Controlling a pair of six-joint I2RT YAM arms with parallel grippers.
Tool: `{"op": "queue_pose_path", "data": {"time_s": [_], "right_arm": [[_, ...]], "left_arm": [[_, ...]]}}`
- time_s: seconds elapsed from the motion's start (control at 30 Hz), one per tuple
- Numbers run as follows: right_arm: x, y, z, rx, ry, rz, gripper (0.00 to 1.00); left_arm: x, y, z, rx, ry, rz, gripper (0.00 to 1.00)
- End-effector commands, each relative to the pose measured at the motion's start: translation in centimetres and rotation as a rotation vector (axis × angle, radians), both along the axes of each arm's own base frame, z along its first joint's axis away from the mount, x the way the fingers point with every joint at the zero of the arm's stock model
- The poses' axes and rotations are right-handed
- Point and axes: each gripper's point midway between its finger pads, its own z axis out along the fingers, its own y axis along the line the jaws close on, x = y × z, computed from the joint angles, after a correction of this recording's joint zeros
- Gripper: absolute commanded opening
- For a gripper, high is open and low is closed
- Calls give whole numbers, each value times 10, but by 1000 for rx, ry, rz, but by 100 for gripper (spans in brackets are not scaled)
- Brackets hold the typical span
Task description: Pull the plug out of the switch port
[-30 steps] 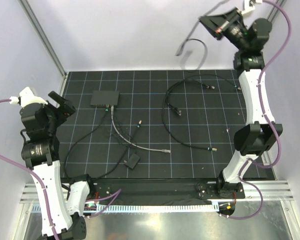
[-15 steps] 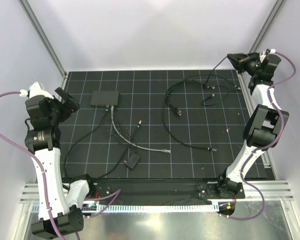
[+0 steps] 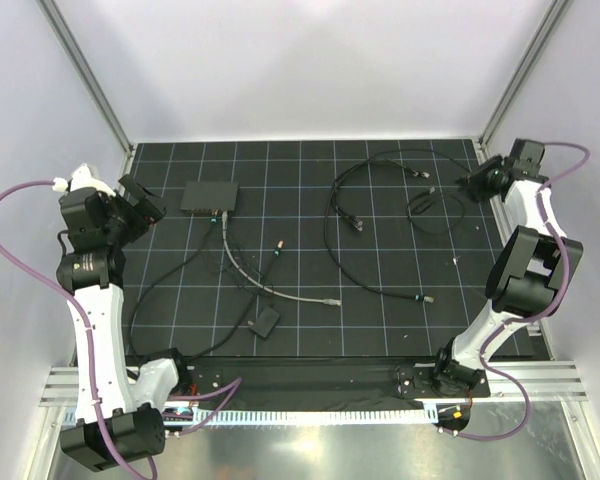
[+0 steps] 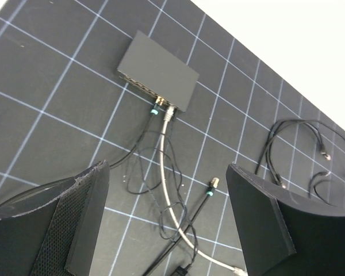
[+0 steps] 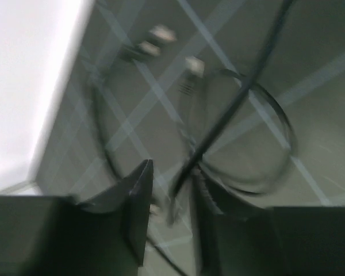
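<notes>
The switch [image 3: 209, 196] [image 4: 158, 77], a flat dark-grey box, lies at the back left of the gridded mat. Two plugs sit in its near edge: a black cable's teal-collared plug [image 4: 155, 108] and a grey cable's plug [image 4: 169, 114]. My left gripper [image 3: 140, 205] [image 4: 172, 221] hovers left of the switch, open, with nothing between its fingers. My right gripper [image 3: 475, 182] [image 5: 169, 201] is low at the back right. Its jaws stand slightly apart, and a thin black cable [image 5: 236, 98] runs through the gap. That view is blurred.
The grey cable [image 3: 280, 292] trails to mid-mat. A small black block [image 3: 265, 322] on a thin cable lies near the front. Loose black cables with plugs [image 3: 355, 220] loop across the right half, one coil [image 3: 435, 205] beside the right gripper. A loose teal-collared plug [image 4: 211, 185] lies below the switch.
The right arm has swung down from high above to the mat's back right corner, bringing the black cable down, and its jaws have parted slightly. The left gripper has shifted a little.
</notes>
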Motion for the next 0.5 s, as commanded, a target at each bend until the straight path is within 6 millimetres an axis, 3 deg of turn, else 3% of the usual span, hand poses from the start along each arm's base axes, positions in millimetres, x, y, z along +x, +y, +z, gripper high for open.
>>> {"op": "queue_pose_path", "data": {"time_s": [0.0,0.07,0.13,0.17,0.23,0.27,0.33,0.37,0.4,0.43,0.47], "right_arm": [[-33,-4,-34,-96,141,13,41],[-33,0,-26,-189,153,25,58],[-40,3,-18,-278,193,49,67],[-34,11,0,-323,167,63,71],[-39,7,11,-402,202,46,75],[-33,13,30,-443,171,64,75],[-36,17,44,-522,187,59,75],[-31,21,61,-562,159,65,76],[-28,42,65,-584,149,112,76],[-26,51,72,-601,135,121,76],[-17,82,84,-606,73,183,76]], "left_arm": [[9,-8,11,-29,-59,-38,86],[9,-8,9,-31,-54,-39,86],[9,-7,7,-27,-49,-38,86],[9,-7,7,-22,-48,-41,86],[10,-7,7,-20,-44,-49,86],[11,-8,8,-14,-46,-59,86],[14,-13,6,-24,-38,-96,85],[15,-15,5,-27,-34,-107,85],[17,-16,5,-30,-29,-117,84],[21,-19,-1,-48,-9,-138,83],[23,-21,-2,-58,-3,-150,82]]}}
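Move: The right gripper still holds one end of a black cable. The coil of that cable lies about 4 cm to its left, 3 cm back and 16 cm down; the cable plugs beyond are some 9 cm ahead and 6 cm left, and another plug end lies 26 cm left and 7 cm back. From the empty left gripper, the switch is roughly 17 cm ahead, 9 cm right and 28 cm down, its teal-booted plug 11 cm ahead and 11 cm right, the white plug just right of that. Open the right gripper wide to let go of the black cable while swinging it down and back about 5 cm; then reverse, lifting away some 8 cm from the low point and going about 5 cm left with a little forward, rolling the hand's left side down nearly 30 degrees. Meanwhile ease the open left gripper a couple of centimetres down, forward and right towards the switch, touching nothing. ##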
